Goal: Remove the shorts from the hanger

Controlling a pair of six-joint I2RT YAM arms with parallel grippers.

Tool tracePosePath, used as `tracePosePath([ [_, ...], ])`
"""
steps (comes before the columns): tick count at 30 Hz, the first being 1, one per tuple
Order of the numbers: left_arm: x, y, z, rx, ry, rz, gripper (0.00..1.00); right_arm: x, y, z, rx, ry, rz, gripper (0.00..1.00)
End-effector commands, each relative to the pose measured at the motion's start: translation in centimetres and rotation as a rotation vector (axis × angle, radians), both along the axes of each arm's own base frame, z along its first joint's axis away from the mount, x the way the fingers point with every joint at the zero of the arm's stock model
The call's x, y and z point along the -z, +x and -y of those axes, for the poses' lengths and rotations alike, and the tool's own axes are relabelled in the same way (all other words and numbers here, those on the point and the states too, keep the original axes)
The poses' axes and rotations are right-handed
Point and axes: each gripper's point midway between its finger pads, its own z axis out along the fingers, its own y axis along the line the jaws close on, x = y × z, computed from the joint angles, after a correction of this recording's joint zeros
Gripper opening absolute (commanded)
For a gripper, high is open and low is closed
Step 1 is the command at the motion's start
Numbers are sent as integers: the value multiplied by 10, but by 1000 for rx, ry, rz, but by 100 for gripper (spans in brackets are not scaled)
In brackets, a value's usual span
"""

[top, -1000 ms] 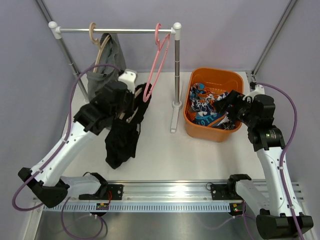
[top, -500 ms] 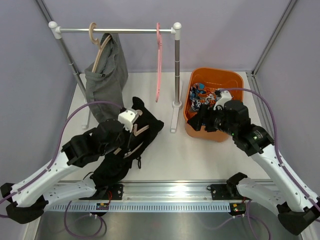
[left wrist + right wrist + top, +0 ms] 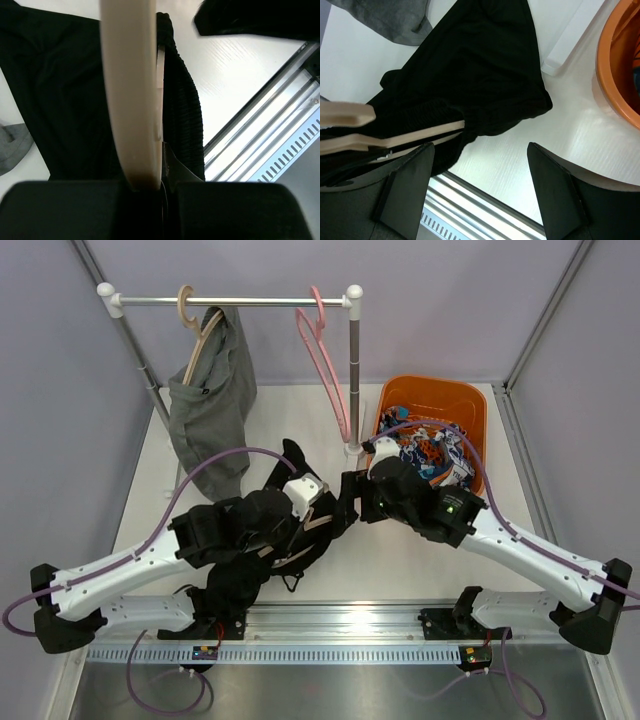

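Observation:
My left gripper (image 3: pixel 303 508) is shut on a pale wooden hanger (image 3: pixel 131 90) that carries the black shorts (image 3: pixel 255 560), low over the table's middle front. In the left wrist view the hanger bar is pinched between the fingers, and the black shorts (image 3: pixel 60 100) drape to both sides. My right gripper (image 3: pixel 352 498) stands open just right of the black shorts (image 3: pixel 480 80), near the hanger's end (image 3: pixel 415 134), holding nothing. Grey shorts (image 3: pixel 212 415) hang from a second wooden hanger (image 3: pixel 196 335) on the rail. Printed shorts (image 3: pixel 432 452) lie in the orange basket (image 3: pixel 470 400).
An empty pink hanger (image 3: pixel 325 355) hangs tilted on the rail (image 3: pixel 240 301) next to the rack's right post (image 3: pixel 354 370). The post's white foot (image 3: pixel 567 42) lies just behind the black shorts. The aluminium rail (image 3: pixel 340 625) runs along the near edge.
My left arm has carried the hanger with the black shorts down, forward and to the right. My right arm has swung left from the basket to the shorts. The pink hanger swings.

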Motion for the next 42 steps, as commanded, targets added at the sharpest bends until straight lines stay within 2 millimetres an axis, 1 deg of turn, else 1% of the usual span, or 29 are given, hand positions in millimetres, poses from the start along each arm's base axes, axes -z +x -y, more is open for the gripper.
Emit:
tracePosePath([
  [1,-49,9,30,14,-155,77,0,-10,10,-4,75,-4,36,83],
  [5,-56,15,32,1,-143,109,0,1,4,-11,57,-27,23,82],
  [7,-59,18,34,4,-137,122,0,7,1,-11,58,-43,19,82],
  [8,-57,18,36,8,-124,119,0,9,1,-11,61,-48,15,82],
  [9,-62,20,38,7,-132,123,0,13,1,-11,69,-54,9,82],
  [11,-65,21,40,10,-132,127,0,15,1,-11,79,-56,6,82],
  [13,-69,21,41,13,-140,131,0,19,3,-7,104,-71,9,81],
  [17,-73,18,42,26,-156,127,0,19,12,1,167,-90,34,79],
  [21,-76,16,39,28,-160,126,0,26,18,-2,179,-124,36,77],
  [24,-78,13,37,40,-166,121,0,29,23,-3,198,-139,44,73],
  [26,-81,10,35,47,-174,121,0,27,27,-5,204,-142,52,68],
  [27,-82,10,34,49,-176,122,0,29,28,-7,203,-150,52,61],
  [30,-86,6,32,61,-190,122,0,25,33,-8,219,-153,67,52],
  [31,-86,3,32,77,-194,117,0,23,35,-9,223,-150,73,45],
  [33,-87,1,32,89,-202,116,0,18,37,-7,234,-144,88,36],
  [34,-86,-1,31,102,-194,109,0,13,40,-6,246,-140,96,25],
  [35,-84,-3,31,110,-188,104,0,9,42,-4,254,-138,103,19],
  [37,-80,-8,31,142,-174,90,0,3,45,1,268,-142,111,9],
  [38,-79,-10,31,154,-168,89,0,1,51,9,296,-145,114,3],
  [39,-77,-14,30,169,-159,86,0,0,54,17,310,-156,111,1],
  [40,-74,-17,28,185,-142,84,0,0,57,23,324,-160,110,0],
  [41,-73,-19,27,190,-135,85,0,-1,65,35,358,-157,105,0],
  [42,-75,-20,24,191,-141,90,0,-2,69,41,370,-151,104,0],
])
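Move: The black shorts hang on the wooden hanger already held in the left hand. Their near waistband end, at the hanger's right tip, lies about 2 cm ahead of the open right hand, 2 cm to its left and 7 cm below. From the left hand that spot is some 5 cm ahead, 8 cm right, 6 cm down. Counted from the right hand, the rack's white foot stands 12 cm straight ahead and 20 cm lower, the orange basket roughly 19 cm ahead, 18 cm right and 14 cm lower. The right fingers close on the waistband at the hanger's right tip and pinch it: the hand first sinks about 5 cm and works slightly forward, rolling and turning clockwise some 15 degrees, then shuts while rising a little and starts away forward and right. The left hand keeps its grip on the hanger, brings it about 3 cm rightward and up, then lifts it a bit more, towards the right hand. ##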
